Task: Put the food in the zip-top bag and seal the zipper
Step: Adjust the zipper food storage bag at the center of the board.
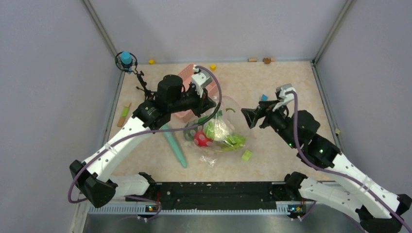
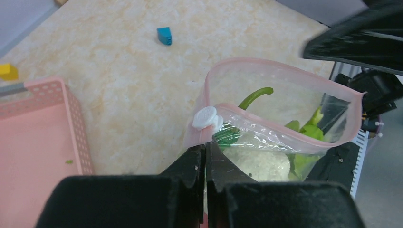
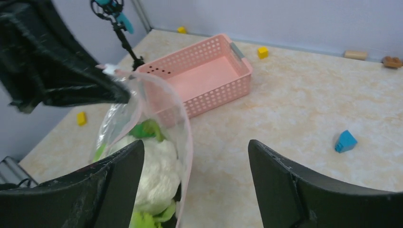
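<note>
The clear zip-top bag lies mid-table with its mouth held up and gaping. Its pink zipper forms an open loop, with a white slider at the near end. Food sits inside: white cauliflower, a red piece with pale spots and green leafy pieces. My left gripper is shut on the bag's corner just below the slider. My right gripper stands open at the bag's other end. The bag's pink edge hangs between its fingers, close to the left one and touching neither.
An empty pink basket stands behind the left gripper. A long teal stick lies left of the bag and a yellow-green block to its right. A blue block lies on the right. A small fan on a stand is back left.
</note>
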`<move>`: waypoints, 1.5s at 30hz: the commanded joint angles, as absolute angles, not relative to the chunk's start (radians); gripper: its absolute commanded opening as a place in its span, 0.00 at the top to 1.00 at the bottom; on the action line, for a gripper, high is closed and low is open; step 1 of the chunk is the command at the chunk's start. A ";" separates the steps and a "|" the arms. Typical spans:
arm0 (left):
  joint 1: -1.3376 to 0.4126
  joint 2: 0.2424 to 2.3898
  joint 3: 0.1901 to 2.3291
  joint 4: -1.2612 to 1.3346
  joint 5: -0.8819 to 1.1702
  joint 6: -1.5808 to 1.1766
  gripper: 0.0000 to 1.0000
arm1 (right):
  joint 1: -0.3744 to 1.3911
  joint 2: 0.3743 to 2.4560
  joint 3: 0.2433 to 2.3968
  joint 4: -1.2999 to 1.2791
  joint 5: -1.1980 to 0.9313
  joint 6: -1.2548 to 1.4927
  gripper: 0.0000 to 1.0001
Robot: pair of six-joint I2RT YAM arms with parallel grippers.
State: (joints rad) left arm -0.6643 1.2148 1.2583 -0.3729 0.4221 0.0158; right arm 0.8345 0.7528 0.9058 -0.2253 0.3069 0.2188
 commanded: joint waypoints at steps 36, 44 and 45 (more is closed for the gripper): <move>-0.741 1.333 1.409 -0.435 0.040 -0.046 1.00 | 0.824 0.780 0.664 -0.023 0.041 0.008 0.19; -0.741 1.324 1.379 -0.424 0.049 -0.032 1.00 | 0.826 0.827 0.758 -0.010 -0.256 -0.154 0.22; -0.741 1.323 1.378 -0.428 0.050 -0.032 1.00 | 0.825 0.822 0.761 0.006 -0.271 -0.155 0.22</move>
State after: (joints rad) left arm -0.7403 1.3735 1.3777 -0.5220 0.0456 -0.0509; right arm 0.8330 0.8444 0.6910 -0.0898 -0.1173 -0.0696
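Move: The bag's free upper corner, opposite the slider, hangs about 6 cm back, 1 cm left and 8 cm below the open right hand; the cauliflower is roughly 2 cm ahead, 11 cm left and 15 cm down from that hand, the blue block 22 cm ahead, 11 cm right and 22 cm down. From the left hand, already gripping the rim at the slider, that corner lies 8 cm back, 14 cm right, 6 cm down; the basket 18 cm ahead, 10 cm left, 20 cm down. Swinging back some 6 cm and then down beside the open bag, the right hand eases forward, sinks further, then sweeps left about 6 cm and slightly up to the rim near the free corner, wide open, turning some 25 degrees counter-clockwise with its left side dipping; touch can't be told. The left hand keeps its pinch at the slider, carrying that end about 4 cm forward and down, turning counter-clockwise. ##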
